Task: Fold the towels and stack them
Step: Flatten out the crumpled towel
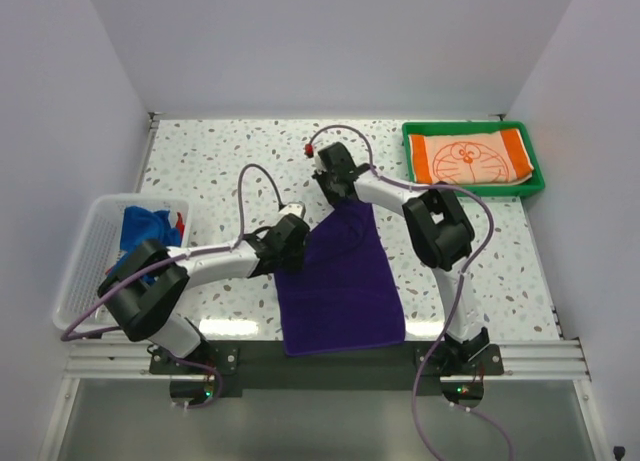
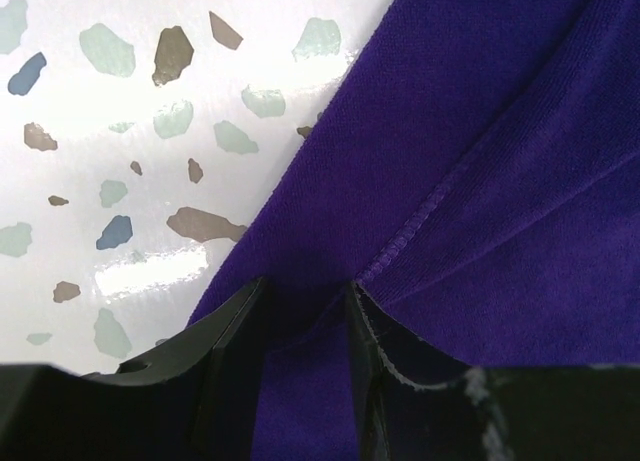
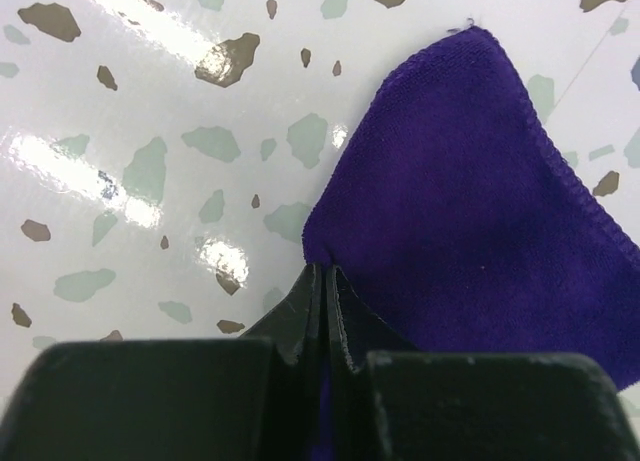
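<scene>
A dark purple towel (image 1: 345,281) lies spread in the middle of the table, running from the near edge up to the right arm's wrist. My left gripper (image 1: 300,236) is at its left edge. In the left wrist view, the left gripper (image 2: 305,291) has its jaws apart over the purple towel (image 2: 480,161). My right gripper (image 1: 343,198) is at the far corner. In the right wrist view, the right gripper (image 3: 327,269) is shut tight on the edge of the purple towel (image 3: 470,201). An orange-and-white towel (image 1: 470,159) with a cartoon face lies flat in the tray.
The green tray (image 1: 538,176) stands at the back right. A white mesh basket (image 1: 90,281) at the left holds a crumpled blue towel (image 1: 145,226) and a bit of red cloth (image 1: 180,221). Speckled tabletop (image 1: 220,161) shows around the purple towel.
</scene>
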Robot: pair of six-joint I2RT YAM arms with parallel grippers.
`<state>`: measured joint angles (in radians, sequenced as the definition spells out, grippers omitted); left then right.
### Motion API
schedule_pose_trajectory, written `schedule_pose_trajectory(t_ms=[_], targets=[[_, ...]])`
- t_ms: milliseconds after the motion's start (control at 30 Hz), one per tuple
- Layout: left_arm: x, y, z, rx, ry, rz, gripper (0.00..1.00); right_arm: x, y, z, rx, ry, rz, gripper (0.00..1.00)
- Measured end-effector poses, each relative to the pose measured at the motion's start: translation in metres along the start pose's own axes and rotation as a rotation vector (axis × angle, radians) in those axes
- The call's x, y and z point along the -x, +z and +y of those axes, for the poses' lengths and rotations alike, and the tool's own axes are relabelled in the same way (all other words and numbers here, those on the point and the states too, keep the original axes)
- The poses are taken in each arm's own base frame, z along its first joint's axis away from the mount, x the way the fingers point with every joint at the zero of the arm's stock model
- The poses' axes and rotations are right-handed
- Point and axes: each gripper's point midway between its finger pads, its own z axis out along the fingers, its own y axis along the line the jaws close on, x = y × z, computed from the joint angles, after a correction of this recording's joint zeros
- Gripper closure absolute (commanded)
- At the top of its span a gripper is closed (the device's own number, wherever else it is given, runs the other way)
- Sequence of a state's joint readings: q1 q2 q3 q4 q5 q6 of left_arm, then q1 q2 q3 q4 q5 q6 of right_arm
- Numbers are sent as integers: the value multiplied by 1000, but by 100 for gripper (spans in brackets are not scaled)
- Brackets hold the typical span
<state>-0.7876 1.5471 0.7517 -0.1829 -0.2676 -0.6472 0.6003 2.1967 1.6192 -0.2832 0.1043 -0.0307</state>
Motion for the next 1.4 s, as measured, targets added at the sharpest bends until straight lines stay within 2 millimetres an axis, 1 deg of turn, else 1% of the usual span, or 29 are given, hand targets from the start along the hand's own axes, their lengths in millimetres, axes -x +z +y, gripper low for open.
schedule_pose_trajectory(t_ms=[67,167,233,300,333,400,433,467,500,567,667,700,733,800,833,933,967,1033,1067,1167,1233,1267,1333,1367,1400], targets=[[-2,-1,1,0,-7,1,59,2,-4,-2,-13,16,-6,100],[-4,-2,2,1,-20,3,59,11,-25,-8,-33,59,-37,100],[-5,-4,4,2,-26,4,59,17,-51,-19,-45,132,-79,100],[-7,-5,5,4,-32,6,59,19,-81,-37,-58,225,-130,100],[-8,-5,5,5,-35,8,60,19,-97,-49,-63,291,-162,100],[-8,-6,6,6,-42,8,60,9,-124,-74,-85,416,-225,100],[-9,-6,6,7,-44,9,60,-3,-134,-85,-99,476,-238,100],[-9,-6,6,8,-46,10,60,-15,-139,-94,-114,518,-245,100],[-9,-7,7,8,-46,10,60,-33,-143,-100,-130,570,-247,100],[-10,-7,7,8,-46,12,60,-73,-142,-97,-149,631,-200,98],[-12,-9,9,14,-43,20,60,-131,-136,-86,-178,684,-93,97],[-13,-10,10,16,-42,23,60,-147,-136,-84,-192,701,-64,93],[-15,-12,12,19,-41,26,60,-160,-138,-85,-213,716,-40,92],[-19,-15,16,27,-40,34,60,-171,-144,-90,-262,745,-28,90],[-21,-17,19,32,-39,38,60,-172,-148,-94,-284,758,-30,89],[-26,-21,24,47,-42,50,60,-173,-160,-107,-357,792,-55,80],[-28,-23,26,51,-46,53,58,-174,-162,-109,-375,797,-58,73],[-31,-26,29,56,-45,59,56,-176,-168,-116,-415,803,-61,66],[-33,-28,31,60,-42,65,54,-178,-171,-118,-431,803,-58,61],[-38,-33,37,70,-34,79,48,-175,-176,-121,-441,775,-47,56],[-41,-38,40,76,-17,93,46,-164,-178,-120,-410,748,-57,56],[-43,-40,42,75,-9,98,44,-155,-179,-118,-389,728,-67,56],[-42,-45,42,63,3,100,40,-130,-183,-112,-334,680,-104,56],[-41,-48,40,51,7,98,29,-116,-185,-106,-307,651,-117,56],[-39,-51,39,36,14,92,27,-100,-186,-99,-280,620,-138,56]])
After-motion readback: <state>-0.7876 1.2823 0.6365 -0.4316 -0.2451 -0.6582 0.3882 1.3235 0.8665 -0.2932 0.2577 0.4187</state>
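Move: Already pinched in the right fingers is the purple towel's far-left edge; the bare spot just off its right edge, where it goes, lies some 14 cm back and 20 cm right. The main sheet's middle is about 23 cm back and 2 cm right, the green tray roughly 9 cm ahead and 36 cm right. From the left fingertips, already down on the cloth, its left edge is about 3 cm left and 1 cm back. Lifting the pinched edge some 11 cm, the right hand swings it right and back over the towel, lowers it past the right side, opens to let go, then rises and starts back left and forward, having turned about 50 degrees clockwise. The left fingertips drag the towel's left side back and left about 7 cm, opening and easing up at the end. ##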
